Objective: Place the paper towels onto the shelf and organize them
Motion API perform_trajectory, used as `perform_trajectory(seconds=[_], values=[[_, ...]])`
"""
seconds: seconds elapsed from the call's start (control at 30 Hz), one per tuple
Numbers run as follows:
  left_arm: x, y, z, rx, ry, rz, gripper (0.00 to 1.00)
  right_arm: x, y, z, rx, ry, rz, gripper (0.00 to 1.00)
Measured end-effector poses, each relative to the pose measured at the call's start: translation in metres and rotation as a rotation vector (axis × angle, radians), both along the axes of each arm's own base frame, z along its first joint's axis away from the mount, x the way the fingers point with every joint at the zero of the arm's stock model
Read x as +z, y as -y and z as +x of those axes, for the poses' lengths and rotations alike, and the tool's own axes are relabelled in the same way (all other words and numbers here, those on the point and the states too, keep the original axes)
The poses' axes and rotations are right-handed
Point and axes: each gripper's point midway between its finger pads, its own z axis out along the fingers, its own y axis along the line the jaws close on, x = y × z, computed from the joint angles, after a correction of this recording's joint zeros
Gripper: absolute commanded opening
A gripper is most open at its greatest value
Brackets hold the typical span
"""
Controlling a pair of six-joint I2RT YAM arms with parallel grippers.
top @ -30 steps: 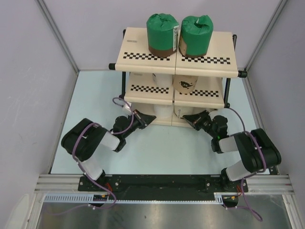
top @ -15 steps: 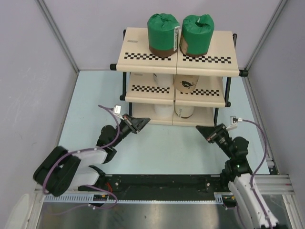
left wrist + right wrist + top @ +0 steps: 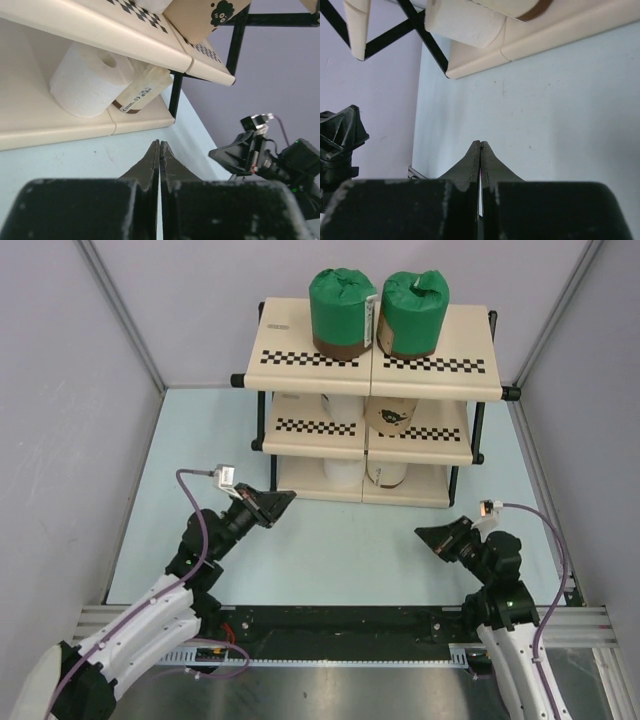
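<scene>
The shelf (image 3: 285, 335) stands at the far middle of the table. Two green paper towels (image 3: 342, 312) (image 3: 411, 310) sit on its top tier. On the middle tier are a white roll (image 3: 340, 405) and a tan roll (image 3: 392, 413). The bottom tier holds a bare white roll (image 3: 87, 80) and a cream-wrapped roll (image 3: 142, 90) standing beside it. My left gripper (image 3: 285, 497) is shut and empty, hovering in front of the bottom tier's left end. My right gripper (image 3: 424, 536) is shut and empty too, nearer than the shelf's right side.
The pale blue table (image 3: 340, 550) is walled by purple panels on the left, right and back. A black rail (image 3: 340, 620) with both arm bases runs along the near edge. Loose purple cables (image 3: 195, 475) arc off each wrist.
Both arms have drawn back from the shelf's bottom tier toward the near edge and the left gripper has risen. The grippers stayed shut. The rolls have not moved.
</scene>
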Motion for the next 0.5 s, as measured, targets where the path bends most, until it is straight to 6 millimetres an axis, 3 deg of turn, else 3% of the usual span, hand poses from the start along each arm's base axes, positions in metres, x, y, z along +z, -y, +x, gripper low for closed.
perform_trajectory(seconds=[0.13, 0.3, 0.5], values=[[-0.002, -0.009, -0.003, 0.032, -0.021, 0.068, 0.00, 0.024, 0.001, 0.006, 0.002, 0.033, -0.028, 0.00], [0.005, -0.014, -0.001, 0.052, -0.032, 0.144, 0.00, 0.061, -0.003, 0.029, 0.027, 0.085, -0.058, 0.00], [0.010, -0.011, -0.004, 0.020, -0.006, 0.177, 0.00, 0.078, -0.013, 0.029, 0.115, 0.199, -0.067, 0.00]])
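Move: From the right hand, the beige roll on the bottom tier stands about 23 cm ahead, 4 cm to the left and a few centimetres lower, with the white roll level with it some 11 cm farther left. The middle of the bottom tier's front edge is about 13 cm ahead of that hand, 10 cm left and 10 cm below. From the left hand, the white roll lies roughly 18 cm ahead, 11 cm right and 14 cm below. The right hand, shut and empty, climbs about 8 cm in the open space before the shelf, easing some 3 cm forward towards the bottom-tier rolls early on while its fingertips tip up by about 10 degrees and swing slightly counter-clockwise. The left hand all but stays in front of the shelf's left part, shifting only about a centimetre to the left and then up as its wrist rolls some 10 degrees, left side rising, with its fingers still shut and touching nothing. ##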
